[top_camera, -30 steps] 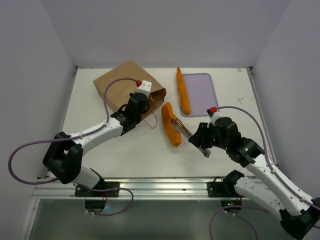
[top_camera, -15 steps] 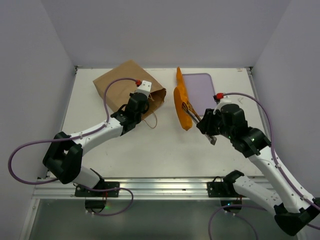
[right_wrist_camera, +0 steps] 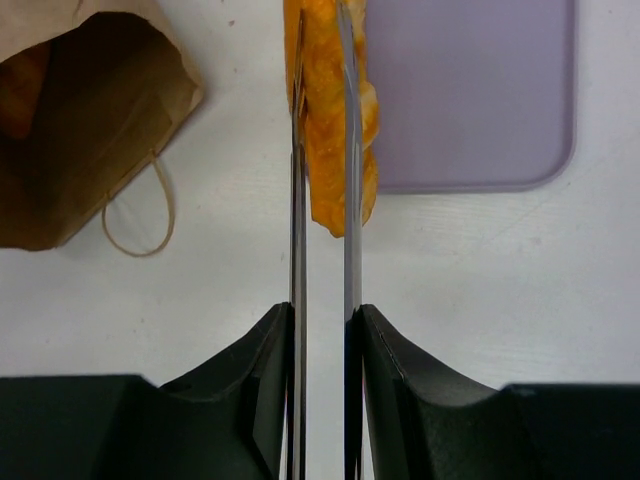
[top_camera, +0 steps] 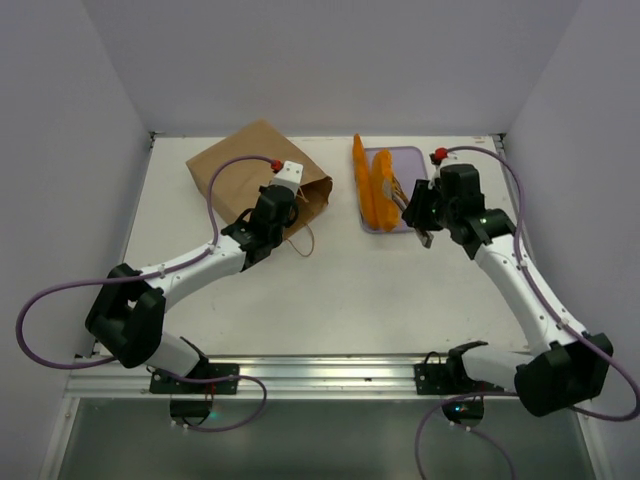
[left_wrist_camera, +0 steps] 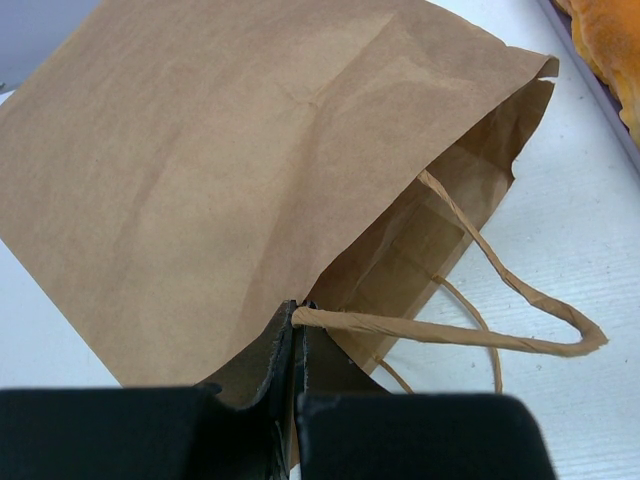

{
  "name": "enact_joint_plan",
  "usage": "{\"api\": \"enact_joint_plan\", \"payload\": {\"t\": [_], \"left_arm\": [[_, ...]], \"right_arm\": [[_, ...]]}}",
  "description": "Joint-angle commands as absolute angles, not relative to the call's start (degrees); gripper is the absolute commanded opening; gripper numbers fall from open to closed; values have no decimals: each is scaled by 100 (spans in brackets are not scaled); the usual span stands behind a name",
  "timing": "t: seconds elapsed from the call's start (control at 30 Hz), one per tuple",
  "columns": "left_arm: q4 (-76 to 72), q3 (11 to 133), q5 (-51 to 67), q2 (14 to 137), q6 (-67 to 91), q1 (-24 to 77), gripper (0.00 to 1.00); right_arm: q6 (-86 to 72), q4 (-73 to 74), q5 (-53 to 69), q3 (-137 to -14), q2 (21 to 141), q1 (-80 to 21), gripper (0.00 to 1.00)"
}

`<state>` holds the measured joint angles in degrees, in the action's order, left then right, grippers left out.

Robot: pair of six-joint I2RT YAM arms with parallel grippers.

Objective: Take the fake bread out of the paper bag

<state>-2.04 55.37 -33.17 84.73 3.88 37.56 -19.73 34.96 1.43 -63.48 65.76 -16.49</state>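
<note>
The brown paper bag (top_camera: 255, 170) lies flat at the back left, its mouth toward the tray. My left gripper (top_camera: 283, 207) is shut on the bag's cord handle (left_wrist_camera: 440, 333) at the mouth; in the left wrist view the jaws (left_wrist_camera: 298, 312) pinch the cord's end. My right gripper (top_camera: 420, 207) is shut on long metal tongs (right_wrist_camera: 298, 200). The tongs clamp an orange fake bread loaf (top_camera: 383, 190) (right_wrist_camera: 327, 120) over the tray's left part. A second loaf (top_camera: 361, 175) lies along the tray's left edge. An orange patch (right_wrist_camera: 22, 85) shows inside the bag's mouth.
The lavender tray (top_camera: 418, 165) (right_wrist_camera: 470, 90) lies at the back right. Grey walls close the table on three sides. A loose cord loop (right_wrist_camera: 140, 215) of the bag rests on the white tabletop by its mouth.
My right arm has carried the tongs and the clamped loaf from the table's middle back and right, to over the tray beside the other loaf. The left arm and bag have not moved.
</note>
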Motion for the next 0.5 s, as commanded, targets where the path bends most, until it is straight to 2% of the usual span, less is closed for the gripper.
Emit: {"api": "enact_joint_plan", "payload": {"t": [0.0,0.47], "left_arm": [[-387,5440,-3375,8244,457,3709,0],[-413,5440,-3340,8297,448,3709,0]], "right_arm": [[-1749,2629,106,-6750,7064,-1538,0],[-1292,2171,-475,-8120,8894,-1397,0]]}}
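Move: The right hand holds the tongs, which grip the second bread about 10 cm ahead of it, 6 cm to its left and 8 cm lower. The middle of the purple tray lies some 21 cm straight ahead and 21 cm below. The first bread lies along the tray's left side, about 23 cm ahead and 9 cm left; the bag's mouth is roughly 13 cm ahead and 23 cm left. From the left hand the tray is around 14 cm ahead and 36 cm right. The right arm carries the second bread in the tongs steadily forward about 10 cm, out over the tray and along the right side of the first bread, dipping some 2.5 cm on the way before easing up a touch. Its left side rolls down about 5 degrees while the fingers keep their hold on the tongs, and the left hand stays put, still pinching the paper bag by the handle at its rim. ##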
